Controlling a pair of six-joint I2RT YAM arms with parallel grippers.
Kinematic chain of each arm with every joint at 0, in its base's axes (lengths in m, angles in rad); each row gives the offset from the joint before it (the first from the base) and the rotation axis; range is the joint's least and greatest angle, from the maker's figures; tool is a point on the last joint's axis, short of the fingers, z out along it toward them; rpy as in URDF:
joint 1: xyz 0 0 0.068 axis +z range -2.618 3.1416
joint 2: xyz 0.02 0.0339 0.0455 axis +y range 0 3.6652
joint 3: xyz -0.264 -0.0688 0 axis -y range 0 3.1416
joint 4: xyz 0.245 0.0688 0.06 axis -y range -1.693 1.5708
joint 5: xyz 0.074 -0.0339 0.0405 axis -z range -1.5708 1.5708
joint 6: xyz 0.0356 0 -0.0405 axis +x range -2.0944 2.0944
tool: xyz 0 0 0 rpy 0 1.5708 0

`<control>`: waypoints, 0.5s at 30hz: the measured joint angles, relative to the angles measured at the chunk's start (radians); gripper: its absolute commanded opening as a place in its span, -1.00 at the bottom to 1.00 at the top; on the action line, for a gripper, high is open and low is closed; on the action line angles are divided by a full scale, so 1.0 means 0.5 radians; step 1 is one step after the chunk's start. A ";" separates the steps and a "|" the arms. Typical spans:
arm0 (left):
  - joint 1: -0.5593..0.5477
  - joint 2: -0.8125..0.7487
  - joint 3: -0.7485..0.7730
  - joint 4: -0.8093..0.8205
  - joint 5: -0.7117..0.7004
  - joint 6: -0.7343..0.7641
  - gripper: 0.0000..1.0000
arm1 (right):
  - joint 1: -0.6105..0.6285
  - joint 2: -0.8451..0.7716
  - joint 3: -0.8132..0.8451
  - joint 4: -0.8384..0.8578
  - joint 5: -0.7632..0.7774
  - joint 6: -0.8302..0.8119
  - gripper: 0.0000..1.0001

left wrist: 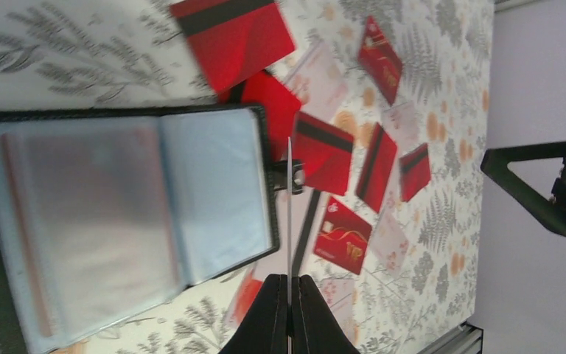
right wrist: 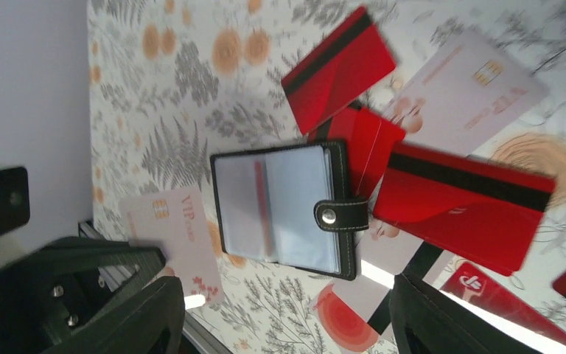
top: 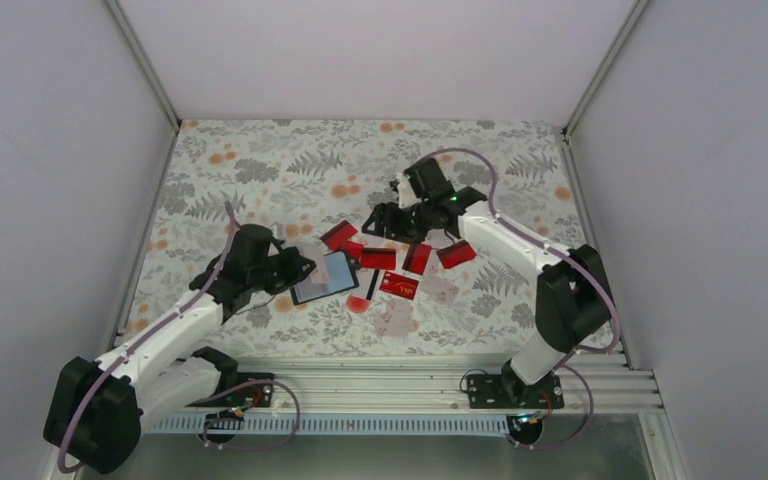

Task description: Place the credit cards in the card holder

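Note:
The card holder (top: 325, 277) lies open on the floral cloth, its clear sleeves facing up (left wrist: 118, 221) (right wrist: 280, 206). My left gripper (top: 300, 268) (left wrist: 289, 279) sits at its left edge, shut on a thin card seen edge-on in the left wrist view. The right wrist view shows that card as a pale pink one with VIP lettering (right wrist: 173, 236). Several red credit cards (top: 377, 259) (left wrist: 324, 151) (right wrist: 464, 206) lie scattered just right of the holder. Above them hangs my right gripper (top: 397, 222) (right wrist: 287, 324), open, with nothing between its fingers.
Pale cards (top: 440, 288) and a white card with a red round spot (right wrist: 346, 317) lie among the red ones. White enclosure walls stand on three sides. A metal rail (top: 410, 385) runs along the near edge.

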 measured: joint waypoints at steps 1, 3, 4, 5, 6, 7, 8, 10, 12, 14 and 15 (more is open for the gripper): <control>0.018 -0.009 -0.047 0.018 0.009 -0.015 -0.95 | 0.025 0.024 -0.025 0.021 -0.007 -0.002 0.32; 0.050 -0.029 -0.143 0.048 0.025 -0.055 -0.95 | 0.069 0.074 -0.060 0.062 -0.013 -0.011 0.21; 0.063 -0.045 -0.192 0.060 0.031 -0.071 -0.95 | 0.087 0.100 -0.075 0.082 -0.013 -0.014 0.17; 0.075 -0.057 -0.228 0.061 0.036 -0.085 -0.95 | 0.101 0.124 -0.089 0.101 -0.013 -0.018 0.13; 0.087 -0.066 -0.255 0.066 0.040 -0.094 -0.95 | 0.111 0.146 -0.104 0.117 -0.013 -0.022 0.10; 0.097 -0.066 -0.271 0.076 0.047 -0.096 -0.95 | 0.117 0.161 -0.116 0.130 -0.013 -0.031 0.08; 0.108 -0.063 -0.280 0.093 0.051 -0.096 -0.95 | 0.122 0.178 -0.135 0.150 -0.012 -0.034 0.07; 0.124 -0.046 -0.282 0.133 0.060 -0.091 -0.95 | 0.128 0.197 -0.156 0.166 -0.013 -0.047 0.05; 0.131 -0.006 -0.282 0.198 0.070 -0.072 -0.95 | 0.135 0.212 -0.181 0.198 -0.018 -0.058 0.03; 0.136 0.035 -0.282 0.249 0.076 -0.048 -0.95 | 0.141 0.222 -0.205 0.225 -0.028 -0.068 -0.01; 0.136 0.059 -0.282 0.271 0.082 -0.040 -0.95 | 0.144 0.230 -0.214 0.235 -0.038 -0.075 -0.02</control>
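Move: Right beneath the left hand, about 11 cm down, lies the middle of the open card holder, barely 1 cm back and 1 cm right. For the right hand it is some 12 cm left, 7 cm back and 15 cm below. From the left hand, the upper red card lies about 9 cm ahead and 5 cm right. The striped red card is 3 cm back and 1 cm right of the right hand, 16 cm below. Lowering the pale VIP card it still pinches, the left hand sinks about 4 cm over the open holder, easing some 2 cm left and slightly back, then creeping forward again at that height. The right hand drops about 7 cm, also drawing back 3 cm and left 2 cm towards the holder, its empty fingers narrowing from about three-quarters to half open. ##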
